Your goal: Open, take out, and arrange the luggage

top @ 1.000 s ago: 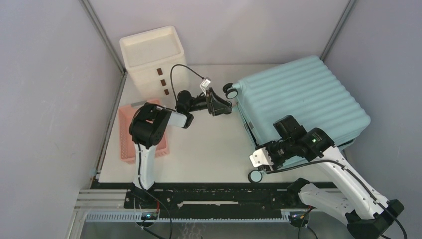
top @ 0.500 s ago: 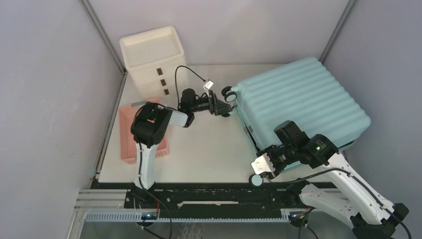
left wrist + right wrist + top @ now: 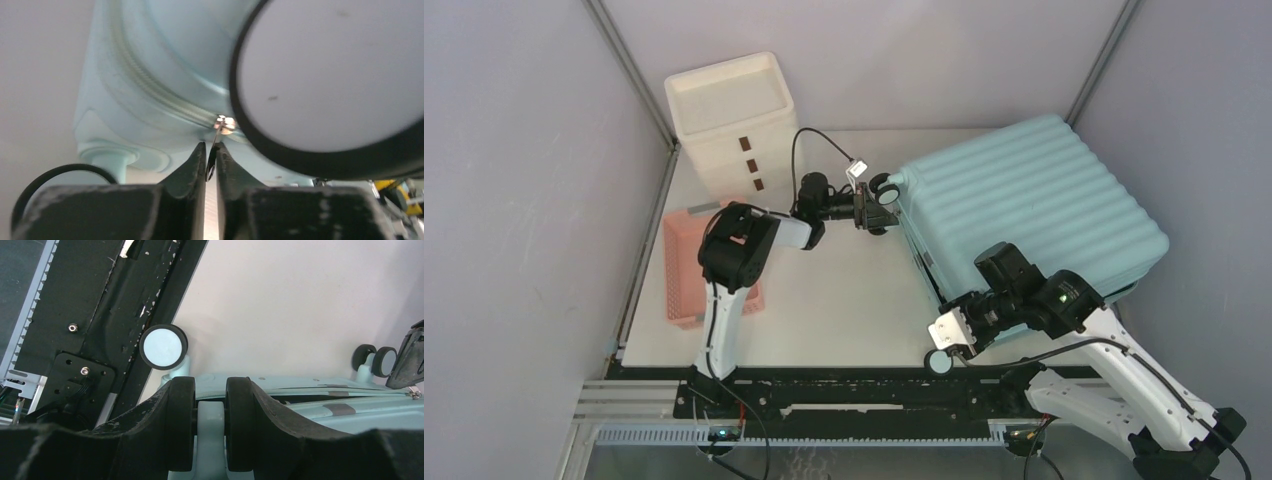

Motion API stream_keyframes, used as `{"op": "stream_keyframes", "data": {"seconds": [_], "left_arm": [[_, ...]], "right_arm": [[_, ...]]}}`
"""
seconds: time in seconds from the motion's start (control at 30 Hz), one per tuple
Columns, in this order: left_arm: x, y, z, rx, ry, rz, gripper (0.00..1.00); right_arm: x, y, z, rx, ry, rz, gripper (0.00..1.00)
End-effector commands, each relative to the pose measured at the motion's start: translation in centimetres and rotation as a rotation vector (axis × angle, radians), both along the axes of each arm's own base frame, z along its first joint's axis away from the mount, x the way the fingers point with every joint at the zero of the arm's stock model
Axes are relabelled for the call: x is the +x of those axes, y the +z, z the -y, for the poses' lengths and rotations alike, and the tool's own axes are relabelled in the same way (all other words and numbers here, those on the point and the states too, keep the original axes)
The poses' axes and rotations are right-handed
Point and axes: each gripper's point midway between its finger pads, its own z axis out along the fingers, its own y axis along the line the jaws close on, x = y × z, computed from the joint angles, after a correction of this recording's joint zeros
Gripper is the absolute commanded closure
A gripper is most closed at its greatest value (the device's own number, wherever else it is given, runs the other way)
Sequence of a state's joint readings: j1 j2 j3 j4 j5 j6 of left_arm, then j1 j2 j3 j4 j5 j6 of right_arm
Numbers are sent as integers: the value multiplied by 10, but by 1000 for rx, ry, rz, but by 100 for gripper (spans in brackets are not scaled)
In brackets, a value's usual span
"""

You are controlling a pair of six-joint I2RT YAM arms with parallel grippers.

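The luggage [image 3: 1034, 200] is a pale blue ribbed suitcase lying flat at the right of the table, its shell halves together. My left gripper [image 3: 876, 208] is at its far-left corner beside a wheel [image 3: 330, 75]. In the left wrist view this gripper [image 3: 210, 150] is shut on the thin dark zipper pull [image 3: 211, 162], which hangs from the silver slider [image 3: 223, 123]. My right gripper [image 3: 969, 315] is at the near-left corner. In the right wrist view it [image 3: 210, 385] is shut on a pale blue handle of the suitcase.
A white three-drawer box [image 3: 729, 115] stands at the back left. A pink basket [image 3: 686, 265] lies along the left edge, beside the left arm. Another suitcase wheel [image 3: 163, 346] hangs over the table's near edge above the black rail [image 3: 824, 395].
My left gripper moved down a little at the suitcase corner and closed on the zipper pull. The right arm and suitcase shifted slightly toward the near edge, then held still.
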State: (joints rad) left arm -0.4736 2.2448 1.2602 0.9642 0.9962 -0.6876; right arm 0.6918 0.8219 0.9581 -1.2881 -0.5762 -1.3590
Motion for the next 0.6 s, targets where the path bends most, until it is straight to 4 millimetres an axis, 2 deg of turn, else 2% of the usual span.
{"op": "stream_keyframes", "data": {"seconds": [0.0,0.03,0.13,0.27,0.4,0.57], "left_arm": [[1,28,8,-52,-42,56,96],[2,32,7,-60,-34,59,100],[13,40,1,-71,43,63,100],[32,42,-17,-37,195,67,100],[48,30,-31,70,324,61,100],[65,22,-39,155,413,39,100]], "right_arm": [[-42,-9,1,0,52,-202,100],[-42,-9,0,1,51,-200,100],[-40,-9,0,-1,44,-193,100],[-35,-10,0,-6,23,-176,100],[-29,-9,-2,-4,9,-157,100],[-23,-10,-3,-6,-1,-142,100]]}}
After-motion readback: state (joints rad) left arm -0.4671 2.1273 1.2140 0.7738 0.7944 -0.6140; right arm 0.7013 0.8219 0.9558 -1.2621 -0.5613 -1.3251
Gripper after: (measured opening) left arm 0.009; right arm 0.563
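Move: The suitcase's zip pull lies right at the left fingertips, only about 1 cm to their right and level with them. Its slider is some 3 cm to the right and 1 cm farther out. The upper wheel stands roughly 2 cm ahead, 1 cm left and 5 cm above the hand; the lower wheel is straight below, about 1 cm left and 8 cm down. From the right hand, the zip pull is about 28 cm ahead, 13 cm left and 5 cm lower. The zip pull is pinched as the left fingers shut fully on it, the hand easing back just under 1 cm; then the hand turns about and draws it forward some 3 cm and a little left, out from the suitcase's end face, swinging roughly 10 degrees counter-clockwise. The right hand stays, keeping its grip on the pale-blue part at the suitcase's near left corner. ##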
